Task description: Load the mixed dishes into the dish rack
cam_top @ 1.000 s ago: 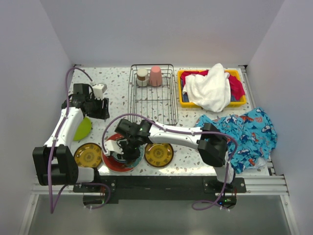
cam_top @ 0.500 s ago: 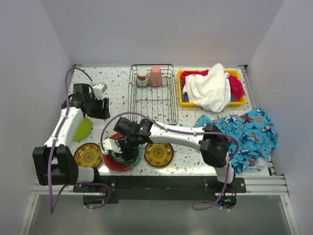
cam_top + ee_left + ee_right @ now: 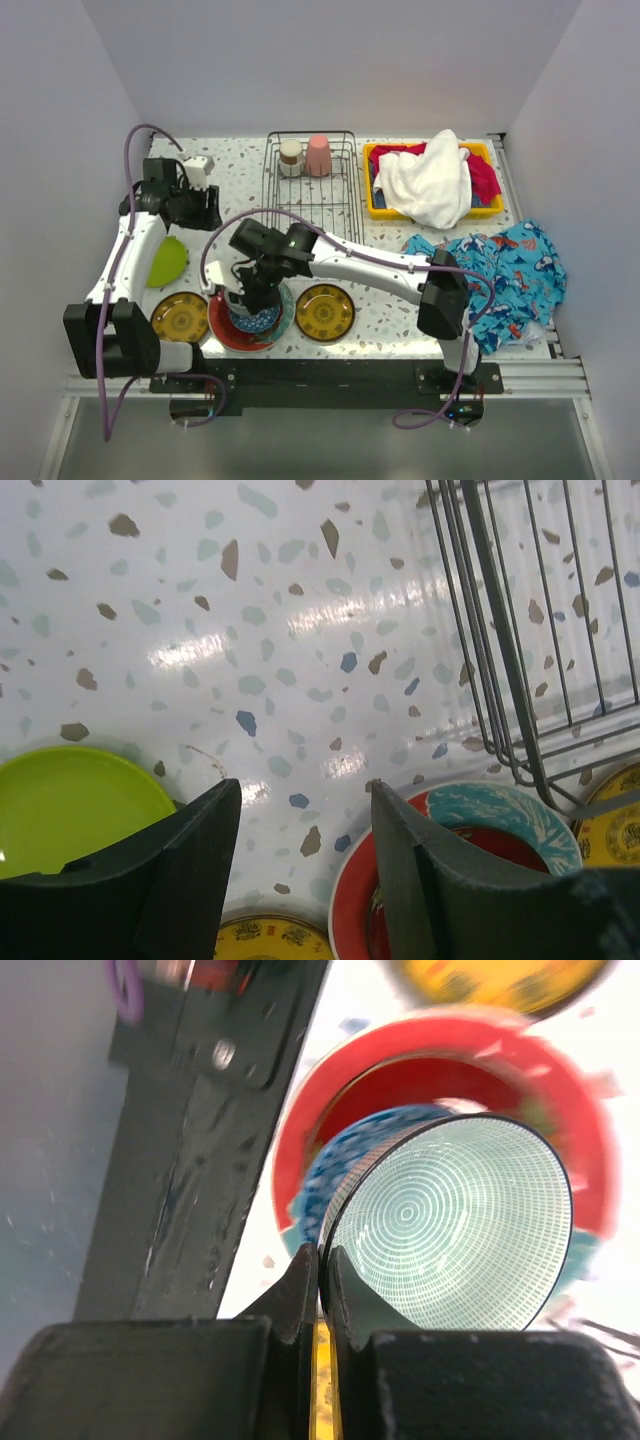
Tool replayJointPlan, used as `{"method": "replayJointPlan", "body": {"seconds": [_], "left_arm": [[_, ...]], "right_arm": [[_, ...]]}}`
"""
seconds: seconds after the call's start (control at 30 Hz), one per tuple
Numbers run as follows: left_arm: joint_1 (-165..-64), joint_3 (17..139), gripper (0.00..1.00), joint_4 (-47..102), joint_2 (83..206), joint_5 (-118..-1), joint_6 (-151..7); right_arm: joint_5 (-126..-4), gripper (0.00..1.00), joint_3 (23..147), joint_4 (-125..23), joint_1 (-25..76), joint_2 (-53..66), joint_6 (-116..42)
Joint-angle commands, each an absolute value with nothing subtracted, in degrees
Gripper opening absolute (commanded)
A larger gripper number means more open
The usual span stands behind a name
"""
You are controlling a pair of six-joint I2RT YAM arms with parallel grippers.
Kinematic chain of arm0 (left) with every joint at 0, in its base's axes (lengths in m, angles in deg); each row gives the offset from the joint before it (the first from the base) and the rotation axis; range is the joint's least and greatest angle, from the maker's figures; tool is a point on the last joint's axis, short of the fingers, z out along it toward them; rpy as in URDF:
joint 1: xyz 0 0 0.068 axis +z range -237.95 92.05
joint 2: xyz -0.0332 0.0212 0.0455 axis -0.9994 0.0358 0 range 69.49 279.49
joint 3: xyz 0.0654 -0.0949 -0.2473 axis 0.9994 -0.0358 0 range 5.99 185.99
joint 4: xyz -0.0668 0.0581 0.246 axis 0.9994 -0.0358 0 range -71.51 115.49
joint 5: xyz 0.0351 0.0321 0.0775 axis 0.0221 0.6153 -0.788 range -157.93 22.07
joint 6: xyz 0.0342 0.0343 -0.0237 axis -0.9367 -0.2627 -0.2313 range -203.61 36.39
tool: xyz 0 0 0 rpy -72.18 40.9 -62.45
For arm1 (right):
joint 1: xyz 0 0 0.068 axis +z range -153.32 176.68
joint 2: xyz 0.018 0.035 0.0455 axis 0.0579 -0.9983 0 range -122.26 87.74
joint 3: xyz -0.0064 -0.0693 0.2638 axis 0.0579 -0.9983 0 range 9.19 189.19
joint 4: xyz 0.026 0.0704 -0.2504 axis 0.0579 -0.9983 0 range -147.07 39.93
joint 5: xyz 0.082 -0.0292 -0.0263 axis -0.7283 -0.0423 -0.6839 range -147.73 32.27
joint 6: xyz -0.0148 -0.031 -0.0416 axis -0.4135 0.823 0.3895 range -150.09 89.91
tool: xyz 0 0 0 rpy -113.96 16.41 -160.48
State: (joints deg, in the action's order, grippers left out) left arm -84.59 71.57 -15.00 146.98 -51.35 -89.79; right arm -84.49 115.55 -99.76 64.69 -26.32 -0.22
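Note:
My right gripper [image 3: 325, 1260] is shut on the rim of a patterned bowl [image 3: 460, 1225], which tilts above the red plate [image 3: 570, 1140]. From above, another bowl [image 3: 256, 318], a blue one, sits in the red plate [image 3: 228, 335] at the front left. Amber plates [image 3: 180, 317] [image 3: 325, 312] flank it, and a lime-green plate [image 3: 168, 262] lies further left. The wire dish rack [image 3: 315, 205] holds a pink cup [image 3: 318, 155] and a pale cup [image 3: 290, 157]. My left gripper [image 3: 195, 205] is open and empty over bare table left of the rack [image 3: 500, 630].
A yellow bin [image 3: 378, 210] heaped with white and red cloths stands at the back right. A blue fish-print cloth [image 3: 500, 270] lies crumpled on the right. The right arm stretches across the table's front.
My right gripper closed on the bowl's rim and raised it, tipping it above the red plate. The left arm rose a little.

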Motion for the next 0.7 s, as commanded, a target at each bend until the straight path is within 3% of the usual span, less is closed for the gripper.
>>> {"method": "replayJointPlan", "body": {"seconds": [0.0, 0.27, 0.57, 0.67], "left_arm": [[-84.17, 77.79, 0.59, -11.08, 142.19, -54.91, -86.43], [-84.26, 77.63, 0.6, 4.19, 132.08, -58.97, -84.05], [-84.96, 69.28, 0.56, 19.31, 127.85, -53.35, -85.35], [-86.45, 69.01, 0.56, 20.22, 129.77, -54.66, -86.77]], "right_arm": [[-88.92, 0.0, 125.98, -99.82, 59.89, -24.06, -7.82], [-95.78, 0.0, 123.63, -89.64, 47.67, -21.6, -27.34], [-108.35, 0.0, 113.87, -66.53, 32.11, -23.44, -58.01], [-109.67, 0.0, 106.42, -52.15, 28.33, -22.58, -71.71]]}}
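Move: The right hand already pinches the green bowl by its rim; the dish rack's middle lies about 23 cm ahead and 12 cm to its right, some 12 cm lower. In the rack's far end the white cup stands about 34 cm ahead, 7 cm right, and the pink cup 34 cm ahead, 13 cm right. The patterned bowl lies 4 cm back, 2 cm left. From the left hand, the rack's middle is 5 cm ahead and 22 cm right. Right hand carries the pinched bowl 23 cm forward over the rack, turning clockwise; left rises about 20 cm. ##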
